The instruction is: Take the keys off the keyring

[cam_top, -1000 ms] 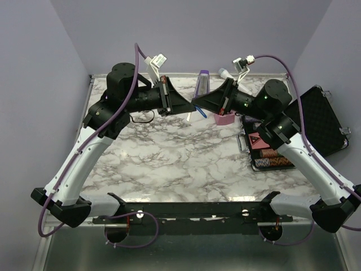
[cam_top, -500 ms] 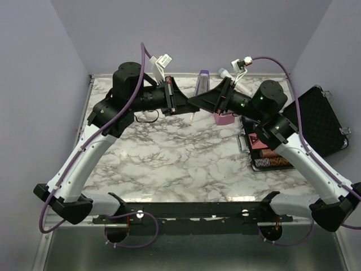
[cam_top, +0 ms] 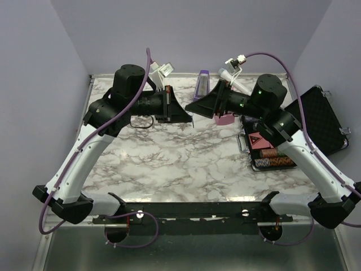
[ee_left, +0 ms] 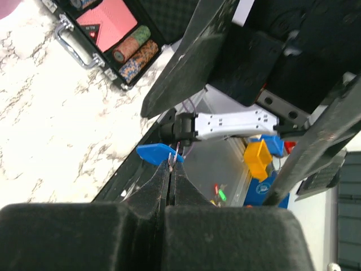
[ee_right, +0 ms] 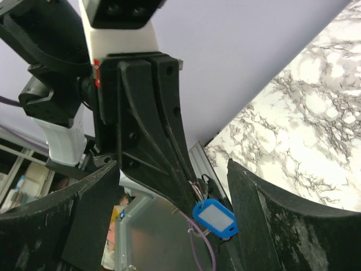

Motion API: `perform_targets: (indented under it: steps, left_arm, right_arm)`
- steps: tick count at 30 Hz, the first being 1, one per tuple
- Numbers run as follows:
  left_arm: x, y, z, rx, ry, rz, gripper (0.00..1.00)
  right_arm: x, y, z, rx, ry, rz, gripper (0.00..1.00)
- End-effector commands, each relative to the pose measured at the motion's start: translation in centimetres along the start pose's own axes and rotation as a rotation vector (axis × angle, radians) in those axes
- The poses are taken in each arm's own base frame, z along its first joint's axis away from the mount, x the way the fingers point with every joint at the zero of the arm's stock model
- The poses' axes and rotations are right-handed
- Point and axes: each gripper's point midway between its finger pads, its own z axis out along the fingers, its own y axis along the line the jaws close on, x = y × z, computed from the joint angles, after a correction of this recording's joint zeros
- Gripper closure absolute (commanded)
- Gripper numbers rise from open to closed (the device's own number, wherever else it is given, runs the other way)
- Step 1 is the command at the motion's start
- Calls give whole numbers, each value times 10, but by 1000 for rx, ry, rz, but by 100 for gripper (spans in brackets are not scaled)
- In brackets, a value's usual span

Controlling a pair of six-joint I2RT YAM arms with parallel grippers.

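My left gripper hangs above the back middle of the marble table, shut on a thin metal keyring at its very tips. A bright-blue oval key tag with a pale label dangles from that ring; in the left wrist view the blue key tag sits just past the pinched tips. My right gripper faces the left one tip to tip and is open, one finger on each side of the left gripper's tips, touching neither ring nor tag.
A purple metronome and a pink metronome stand at the back behind the grippers. An open black case with poker chips lies at the right edge. A black cable loop rests under the left arm.
The right gripper has opened and let go of the blue key tag. The left gripper stayed shut on the ring, and dipped slightly.
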Motion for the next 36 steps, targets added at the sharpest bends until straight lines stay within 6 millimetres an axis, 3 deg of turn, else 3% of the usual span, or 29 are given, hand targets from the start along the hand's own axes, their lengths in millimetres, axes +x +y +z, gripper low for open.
perform_targets:
  steps: [1,8,16,19,24,36]
  left_arm:
    - [24,-7,-21,32,81,90,100]
    - [51,-11,-24,137,220,118,100]
    - [77,-13,-25,267,293,93,100]
    - [85,-4,-22,266,316,72,100]
    - [90,-1,-19,283,337,56,100]
    - [92,3,-15,278,346,49,100]
  right_arm:
    - [17,7,-2,-45,137,-56,15]
    - [47,7,-16,-82,319,-76,19]
    - [73,-3,-36,-42,409,-62,30]
    - [81,-3,-40,-51,429,-37,39]
    - [92,-3,-44,-75,476,4,47]
    - [98,-4,-40,-109,497,53,52]
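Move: Hanging from the left hand's shut fingers, the blue tag lies about 3 cm back from the open right hand's point, 1 cm to its right and 2 cm below. The gripped keyring is some 2 cm back and 1 cm left of the right hand, 1 cm lower. Down on the table, the pink stand is roughly 25 cm ahead and 19 cm right of the right hand, the purple stand 35 cm ahead and 8 cm right. From the left hand the tag is 1 cm back, 2 cm right and 2 cm down. Carrying the still-pinched keyring back about 7 cm and then mostly down 6 cm, the left hand turns clockwise some 25 degrees. The right hand keeps close beside the tag, going down 8 cm and back 7 cm, turning counter-clockwise about 20 degrees with its left side dipping; its spread fingers narrow to about half-open around the tag's end, with no grip seen yet. ##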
